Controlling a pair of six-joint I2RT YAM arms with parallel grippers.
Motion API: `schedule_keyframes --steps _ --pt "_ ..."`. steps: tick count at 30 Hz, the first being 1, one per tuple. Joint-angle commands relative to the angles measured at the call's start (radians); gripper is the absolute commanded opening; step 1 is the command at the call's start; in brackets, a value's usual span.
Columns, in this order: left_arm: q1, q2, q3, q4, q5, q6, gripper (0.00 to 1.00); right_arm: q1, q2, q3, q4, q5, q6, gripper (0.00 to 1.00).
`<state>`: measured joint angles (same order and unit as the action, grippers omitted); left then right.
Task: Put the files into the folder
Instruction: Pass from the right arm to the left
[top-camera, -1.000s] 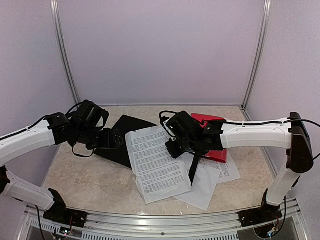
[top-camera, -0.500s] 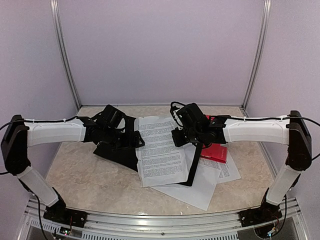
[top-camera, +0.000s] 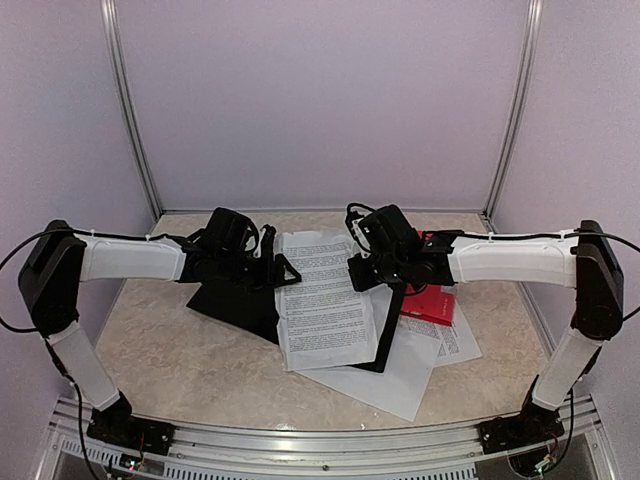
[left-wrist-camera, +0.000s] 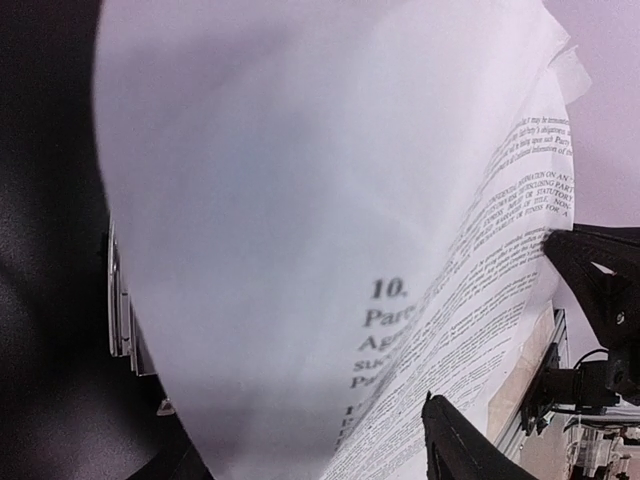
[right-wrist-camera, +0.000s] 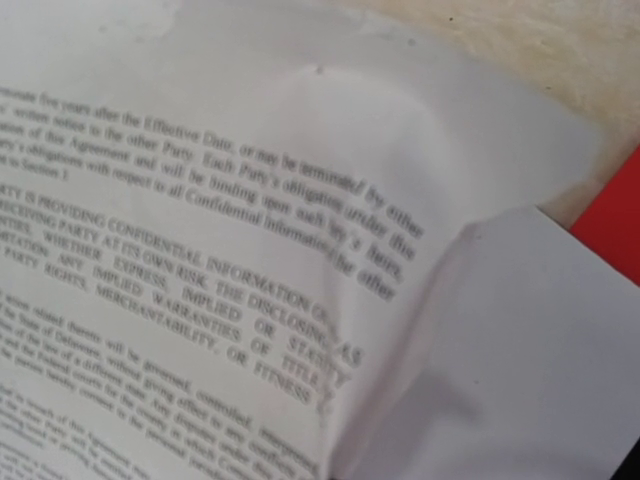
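Note:
The files are loose white sheets in the middle of the table. The top printed sheet (top-camera: 325, 300) is raised at its right edge, where my right gripper (top-camera: 378, 275) is shut on it. The right wrist view shows that sheet (right-wrist-camera: 200, 250) creased at the pinch, with the fingers hidden. My left gripper (top-camera: 283, 272) is at the sheet's left edge, above the black folder (top-camera: 235, 300). Its jaws stand apart, with the curled paper (left-wrist-camera: 300, 200) between them and one fingertip (left-wrist-camera: 445, 440) showing. More sheets (top-camera: 400, 375) lie flat underneath.
A red book-like item (top-camera: 432, 305) lies right of the sheets, partly under the right arm, and shows again as a red corner (right-wrist-camera: 610, 220). A black strip (top-camera: 388, 335) stands along the top sheet's right edge. Walls close the table on three sides.
My left arm has swung in from the left to the top sheet's left edge, and its jaws have narrowed. The right gripper has drawn the sheet a little farther back.

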<state>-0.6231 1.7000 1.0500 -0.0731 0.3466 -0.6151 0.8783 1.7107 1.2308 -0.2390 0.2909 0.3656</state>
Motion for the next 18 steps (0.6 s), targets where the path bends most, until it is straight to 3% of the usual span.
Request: schedule_keyframes --steps 1,6,18 --pt "0.012 0.03 -0.014 0.096 0.067 0.018 0.61 -0.014 -0.029 -0.018 0.01 -0.011 0.006 0.0" --pt "0.019 0.026 -0.025 0.117 0.076 0.019 0.53 -0.022 -0.036 -0.021 0.004 -0.013 0.004 0.0" --pt "0.02 0.007 -0.014 0.079 0.079 0.055 0.11 -0.031 -0.023 -0.027 0.011 -0.035 0.003 0.0"
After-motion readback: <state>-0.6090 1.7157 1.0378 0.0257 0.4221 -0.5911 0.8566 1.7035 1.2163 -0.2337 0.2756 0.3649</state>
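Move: The left hand, still more than half open, has the left edge of the held file between its fingers. The file's middle is about 7 cm to this hand's right, 4 cm back and a little lower. The open black folder's middle lies some 11 cm beneath the left hand and about 3 cm to its right. From the right hand, which already grips the file's right edge, the file's middle is roughly 7 cm left, 5 cm back and slightly below; the red folder is some 15 cm right, 3 cm farther out and 15 cm down. Around the left edge of the file, the left fingers close from over half open to nearly shut, with paper between them, as the hand eases about 1 cm right and 1 cm up and turns slightly, about 5 degrees. The right hand keeps its shut grip on the opposite edge and drifts just under 1 cm to the right. ##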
